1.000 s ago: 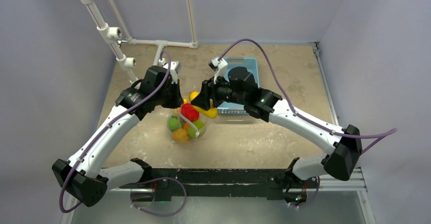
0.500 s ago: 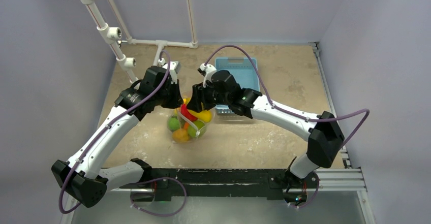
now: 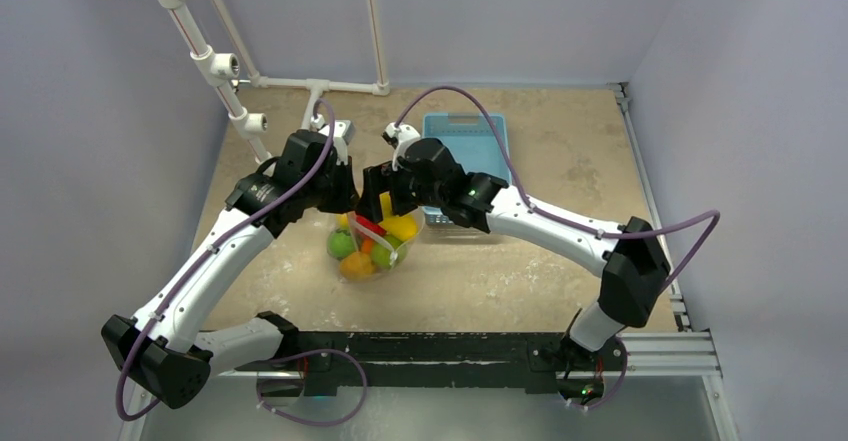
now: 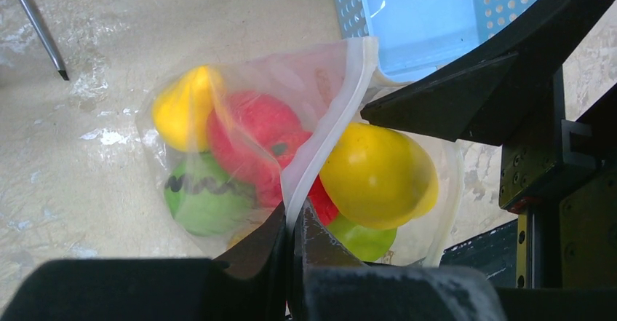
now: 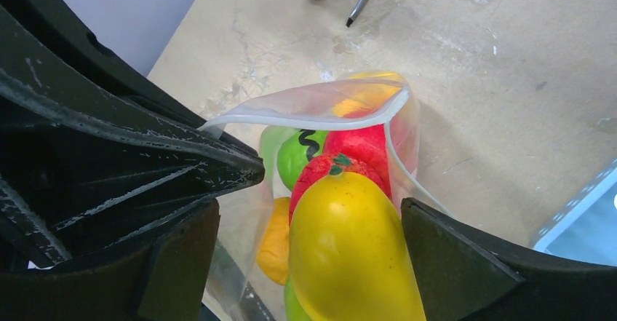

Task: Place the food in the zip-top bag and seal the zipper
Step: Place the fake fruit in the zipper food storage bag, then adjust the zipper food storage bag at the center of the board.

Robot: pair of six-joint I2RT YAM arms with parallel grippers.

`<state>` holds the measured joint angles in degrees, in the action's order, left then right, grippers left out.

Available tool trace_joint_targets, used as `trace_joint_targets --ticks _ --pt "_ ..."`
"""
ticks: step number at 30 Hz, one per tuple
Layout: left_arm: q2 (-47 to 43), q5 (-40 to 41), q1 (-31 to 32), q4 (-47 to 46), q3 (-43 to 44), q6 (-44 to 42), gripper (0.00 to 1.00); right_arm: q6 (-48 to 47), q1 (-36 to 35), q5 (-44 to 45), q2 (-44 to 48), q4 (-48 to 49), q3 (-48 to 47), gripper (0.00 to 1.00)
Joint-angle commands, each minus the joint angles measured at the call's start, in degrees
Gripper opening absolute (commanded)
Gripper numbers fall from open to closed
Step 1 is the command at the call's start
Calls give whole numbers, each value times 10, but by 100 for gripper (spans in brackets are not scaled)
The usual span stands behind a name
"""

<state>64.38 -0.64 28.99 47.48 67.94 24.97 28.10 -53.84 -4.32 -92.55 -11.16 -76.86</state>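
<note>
The clear zip-top bag (image 3: 368, 249) hangs over the table with several toy fruits in it. My left gripper (image 4: 292, 218) is shut on the bag's whitish zipper (image 4: 331, 128) strip and holds the mouth up. Inside show a red fruit (image 4: 247, 128), a dark-striped green one (image 4: 204, 193) and a small yellow one (image 4: 182, 106). My right gripper (image 5: 305, 226) stands open over the bag's mouth. A large yellow fruit (image 5: 349, 248) lies between its fingers (image 5: 451, 263), with a gap on the left side. From above, both grippers meet over the bag, left gripper (image 3: 345, 199) and right gripper (image 3: 385, 193).
A light-blue slotted basket (image 3: 465, 136) sits behind the right arm, showing no fruit inside. A white pipe frame (image 3: 215, 61) runs along the back left. A thin metal rod (image 4: 36, 22) lies on the table beyond the bag.
My right gripper moved left over the bag's mouth with the yellow fruit and its jaws spread wide. The left gripper stayed shut on the zipper edge.
</note>
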Motion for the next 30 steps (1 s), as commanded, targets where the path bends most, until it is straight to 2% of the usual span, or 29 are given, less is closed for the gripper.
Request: trace_joint_targets --ticks 1,13,19,30 --pt "-9 -9 2 -19 3 11 0 9 0 39 33 3 -33 96" --pt "-6 -9 2 -20 4 10 0 51 0 106 119 -62 3 93" --pt "-5 -9 2 -21 5 10 0 76 0 129 150 -89 47 84" --pt "-5 -10 2 -20 5 10 0 109 10 145 170 -112 119 62"
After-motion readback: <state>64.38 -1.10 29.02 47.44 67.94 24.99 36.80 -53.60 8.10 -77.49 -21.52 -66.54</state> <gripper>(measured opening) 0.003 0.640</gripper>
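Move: The bag's right rim is about 7 cm to the right hand's right, 3 cm back and 1 cm lower. The just-released yellow fruit sits between its open fingers, some 2 cm right, 1 cm back, 3 cm down; the red fruit is 2 cm left, 2 cm back, 6 cm below. The blue basket lies 17 cm right, 9 cm ahead, 13 cm down. From the left hand, that rim is 13 cm right, 5 cm back, 3 cm lower. Right hand leaves the yellow fruit, rises 6 cm, swings 8 cm right, sinks to bag's rim, fingers partly closing. ##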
